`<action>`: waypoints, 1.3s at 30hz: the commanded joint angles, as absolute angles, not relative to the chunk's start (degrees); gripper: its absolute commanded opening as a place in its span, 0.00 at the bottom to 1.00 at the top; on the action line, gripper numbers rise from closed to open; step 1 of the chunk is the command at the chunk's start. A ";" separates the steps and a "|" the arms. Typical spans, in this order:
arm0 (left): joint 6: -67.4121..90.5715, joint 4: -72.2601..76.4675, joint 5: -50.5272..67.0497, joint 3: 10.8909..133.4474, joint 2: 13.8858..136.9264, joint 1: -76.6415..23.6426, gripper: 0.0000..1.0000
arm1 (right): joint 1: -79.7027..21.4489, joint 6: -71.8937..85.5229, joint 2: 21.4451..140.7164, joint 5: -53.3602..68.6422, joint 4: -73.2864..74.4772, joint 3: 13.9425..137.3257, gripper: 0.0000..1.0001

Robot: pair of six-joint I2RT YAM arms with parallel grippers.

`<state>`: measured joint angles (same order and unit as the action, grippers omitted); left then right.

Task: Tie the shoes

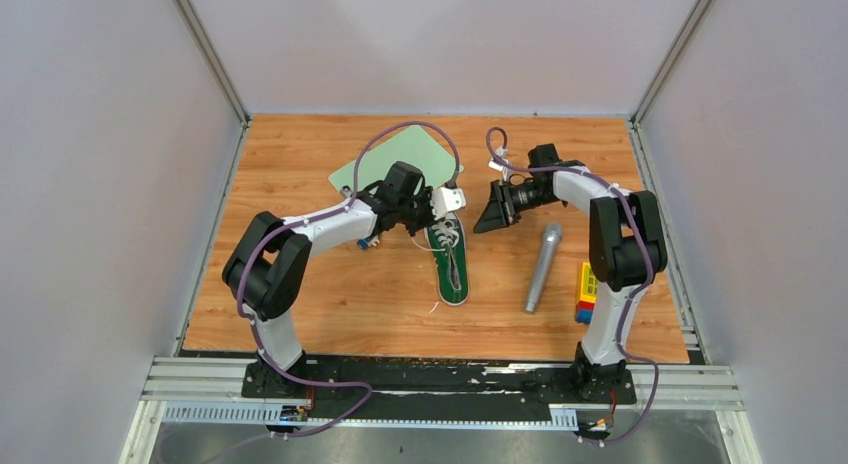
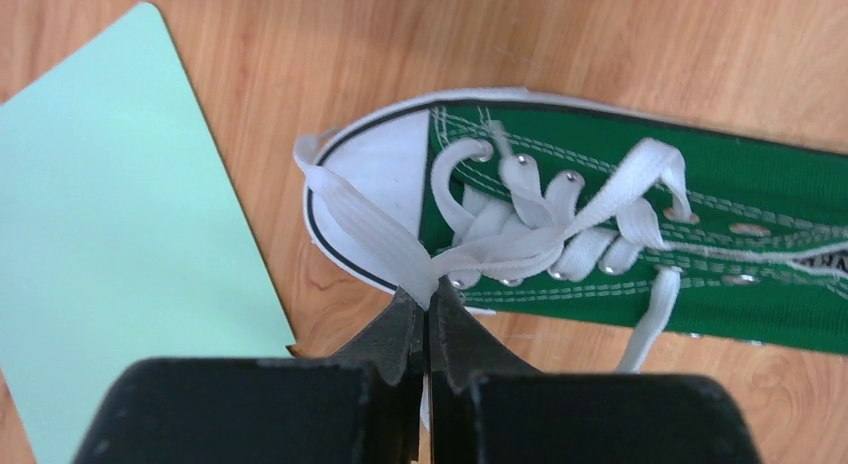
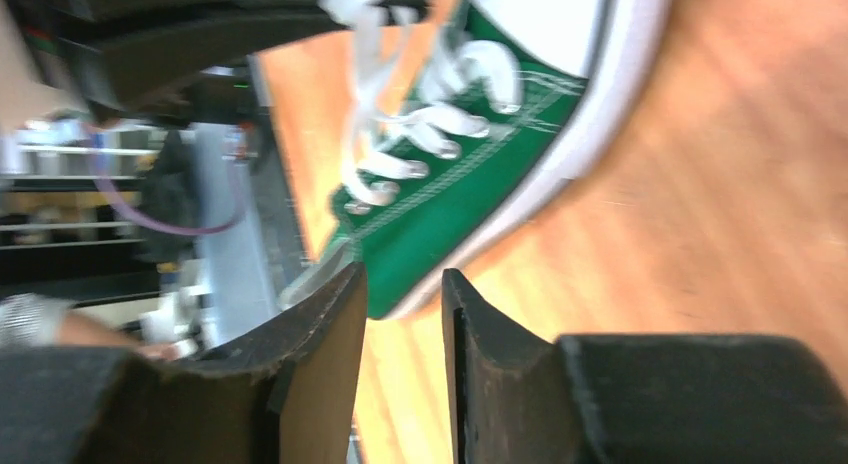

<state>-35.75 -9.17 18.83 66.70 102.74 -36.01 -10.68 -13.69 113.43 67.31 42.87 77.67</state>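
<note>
A small green sneaker with a white sole and toe cap lies on the wooden table, toe pointing away from the arm bases. In the left wrist view its white laces run across the toe cap into my left gripper, which is shut on the lace beside the toe. My left gripper sits at the shoe's toe end. My right gripper hovers just right of the toe. Its fingers are open with nothing between them, and the sneaker lies beyond them.
A pale green mat lies behind the shoe, seen too in the left wrist view. A grey microphone lies right of the shoe. Coloured toy bricks sit by the right arm's base. Grey walls enclose the table.
</note>
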 commanded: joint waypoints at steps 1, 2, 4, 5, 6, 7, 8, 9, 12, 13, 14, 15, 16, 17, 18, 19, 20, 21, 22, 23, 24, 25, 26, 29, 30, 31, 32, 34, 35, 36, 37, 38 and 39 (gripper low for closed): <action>-26.27 -1.46 17.99 65.48 100.01 -36.13 0.00 | -11.00 -22.17 110.51 54.33 31.18 75.14 0.37; -25.53 -1.11 18.14 65.21 99.95 -36.12 0.00 | -11.61 -24.03 111.28 53.07 30.51 76.05 0.38; -23.52 -0.83 18.18 64.50 99.93 -36.16 0.00 | -13.11 -27.16 113.11 51.06 29.94 78.77 0.41; -22.40 -0.77 17.96 63.98 99.93 -36.18 0.00 | -13.64 -29.02 113.82 50.81 29.80 80.24 0.42; -22.06 -0.79 17.43 63.76 99.89 -36.16 0.00 | -14.17 -30.88 114.49 50.51 29.72 81.45 0.44; -21.80 -0.74 17.29 63.34 99.88 -36.14 0.00 | -14.75 -33.60 115.13 50.27 29.83 82.90 0.46; -21.66 -0.63 17.04 63.09 99.82 -36.13 0.00 | -15.35 -35.74 115.52 50.27 29.90 83.67 0.47; -21.43 -0.62 16.72 62.79 99.88 -36.13 0.00 | -15.78 -38.43 115.54 50.55 29.93 84.00 0.49; -20.50 -0.67 16.88 62.76 100.13 -36.12 0.00 | -17.33 -46.61 114.73 51.92 30.71 83.23 0.52; -20.31 -0.60 17.01 62.73 100.29 -36.12 0.00 | -17.76 -49.04 114.20 52.42 31.15 82.35 0.53; -19.80 -0.41 17.07 62.70 100.42 -36.17 0.00 | -18.14 -51.49 113.77 52.72 31.51 81.56 0.53; -19.57 -0.38 17.12 62.69 100.62 -36.15 0.00 | -18.45 -53.43 113.34 53.01 31.77 80.65 0.53; -19.22 -0.34 17.13 62.80 100.76 -36.17 0.00 | -18.77 -55.28 112.99 53.46 32.24 79.95 0.53; -19.10 -0.34 17.11 62.82 100.97 -36.15 0.00 | -19.07 -57.17 112.67 53.85 32.90 79.22 0.53; -18.90 -0.35 17.04 62.95 101.07 -36.13 0.00 | -19.40 -58.49 112.30 53.83 33.33 78.60 0.53; -18.90 -0.35 16.96 62.98 101.18 -36.13 0.00 | -19.63 -59.42 112.07 53.84 33.76 78.28 0.53; -18.90 -0.35 16.87 63.05 101.26 -36.17 0.00 | -19.68 -59.81 112.00 54.01 34.16 78.15 0.53; -18.90 -0.35 16.81 63.08 101.32 -36.16 0.00 | -19.73 -60.03 111.90 54.34 34.77 78.30 0.52; -18.85 -0.35 16.84 63.16 101.37 -36.14 0.00 | -19.74 -60.13 112.04 54.40 35.42 78.62 0.52; -18.87 -0.31 16.91 63.18 101.37 -36.13 0.00 | -19.74 -60.54 112.11 54.36 36.21 78.92 0.52; -18.89 -0.33 17.02 63.12 101.31 -36.13 0.00 | -19.68 -61.14 112.10 54.21 37.21 79.13 0.51; -18.94 -0.35 17.22 63.20 101.33 -36.17 0.00 | -19.60 -61.62 111.94 53.91 37.88 79.16 0.51; -18.97 -0.35 17.36 63.26 101.33 -36.15 0.00 | -19.47 -61.67 111.80 53.47 38.75 79.30 0.51; -19.18 -0.64 17.86 63.37 101.19 -36.13 0.00 | -18.52 -63.92 111.04 54.46 42.96 80.34 0.50; -19.22 -0.67 17.90 63.43 101.12 -36.12 0.00 | -18.44 -64.76 110.76 54.89 44.44 80.74 0.50; -19.20 -0.70 17.86 63.49 101.14 -36.12 0.00 | -18.47 -65.63 110.56 55.32 45.85 81.19 0.51; -19.18 -0.70 17.78 63.49 101.11 -36.12 0.00 | -18.50 -66.35 110.33 56.39 47.04 81.47 0.51; -18.89 -0.66 17.80 63.52 101.11 -36.12 0.00 | -18.82 -66.22 110.42 57.80 47.90 81.70 0.52; -18.61 -0.69 17.82 63.57 101.18 -36.12 0.00 | -19.17 -66.19 110.69 58.21 48.31 81.87 0.52; -18.40 -0.70 17.95 63.66 101.19 -36.12 0.00 | -19.55 -66.26 111.00 58.41 48.68 81.98 0.53; -18.14 -0.75 18.03 63.71 101.18 -36.12 0.00 | -19.90 -66.22 111.43 58.44 48.99 82.13 0.53; -18.03 -0.77 18.17 63.71 101.12 -36.12 0.00 | -20.15 -66.12 111.84 58.31 49.11 82.29 0.53; -18.00 -0.90 18.23 63.76 101.05 -36.12 0.00 | -20.27 -65.94 112.25 58.32 49.32 82.39 0.53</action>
<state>-19.70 -2.66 17.52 62.52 102.59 -35.99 -18.50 -62.76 113.47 54.28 46.46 80.12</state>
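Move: The loose lace end by the knot, at the shoe's right edge, lies about 2 cm back, 3 cm left and 6 cm below the right hand. From that hand, the shoe's middle is some 5 cm back and 6 cm left, and its white toe cap 4 cm ahead and 5 cm left. The lace pinched in the left gripper is 4 cm ahead and 9 cm left. From the left hand, the loose end lies roughly 6 cm back and 6 cm right, slightly lower. Bring the right gripper down beside the shoe, first sweeping forward about 6 cm, then drawing back some 5 cm towards the loose lace end, opening to about half on the way. Roll the wrist about 45 degrees so the hand's top tips backward, and swing it counter-clockwise. Keep the left gripper shut on its lace, sinking about 1 cm. ##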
